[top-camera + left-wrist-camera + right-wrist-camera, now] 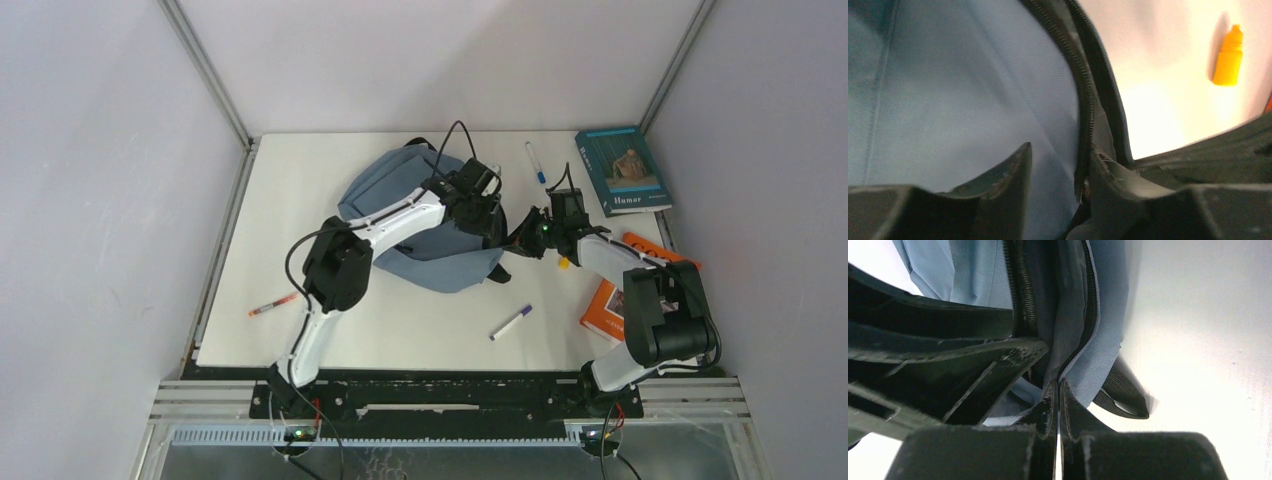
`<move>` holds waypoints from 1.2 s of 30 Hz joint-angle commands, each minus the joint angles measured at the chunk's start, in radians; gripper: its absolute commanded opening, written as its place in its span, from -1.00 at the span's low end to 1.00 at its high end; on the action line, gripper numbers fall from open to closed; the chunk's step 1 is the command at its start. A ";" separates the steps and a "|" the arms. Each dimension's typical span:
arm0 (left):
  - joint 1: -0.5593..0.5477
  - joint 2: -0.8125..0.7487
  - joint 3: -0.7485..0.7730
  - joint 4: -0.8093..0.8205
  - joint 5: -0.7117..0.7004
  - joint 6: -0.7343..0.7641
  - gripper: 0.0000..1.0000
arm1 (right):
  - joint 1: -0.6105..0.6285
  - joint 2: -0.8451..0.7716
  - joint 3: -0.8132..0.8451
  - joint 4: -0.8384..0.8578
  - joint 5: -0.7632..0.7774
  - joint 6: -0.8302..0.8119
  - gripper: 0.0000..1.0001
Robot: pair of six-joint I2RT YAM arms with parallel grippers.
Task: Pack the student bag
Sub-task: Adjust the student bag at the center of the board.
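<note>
The student bag (415, 215) is a soft grey-blue backpack lying at the middle of the table, its black zipper (1082, 90) running along an open edge. My left gripper (487, 205) sits on the bag's right side. In the left wrist view the left gripper (1060, 162) has its jaws apart astride blue fabric, the right finger against the zipper. My right gripper (522, 240) reaches in from the right. In the right wrist view the right gripper (1058, 390) is shut, its tips pinching the bag's (1098, 340) zippered edge above a black strap (1120, 395).
A blue book (623, 168) and a blue marker (536, 160) lie at the back right. An orange book (612, 300) lies under my right arm. A small orange bottle (1228, 62) stands beside the bag. A purple marker (511, 322) and a red pen (272, 305) lie nearer the front.
</note>
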 commanded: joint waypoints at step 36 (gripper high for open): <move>0.410 -0.190 0.363 -0.331 0.482 0.290 -1.00 | 0.079 0.187 0.228 0.177 0.145 0.015 -1.00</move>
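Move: The zipped edge of the student bag's mouth sits right at the left fingertips, barely 1 cm below them, with the fingers half open around it. The bag's middle lies about 13 cm left of that hand, 5 cm ahead and 4 cm lower; the yellow bottle is some 14 cm right and 4 cm back, the blue-capped marker 16 cm back and 4 cm right. From the right hand, already pinching the opposite rim, the bag's middle is roughly 16 cm left and 6 cm ahead. The bag's zipped edge is pinched as the left fingers dip about 1 cm and shut, then hauled up nearly 20 cm while going some 15 cm left and about 10 cm forward, with a slight roll and a small draw back at the end. The right hand keeps its pinch on the other rim and follows about 4 cm left, sinking a little, then forward and up again. ##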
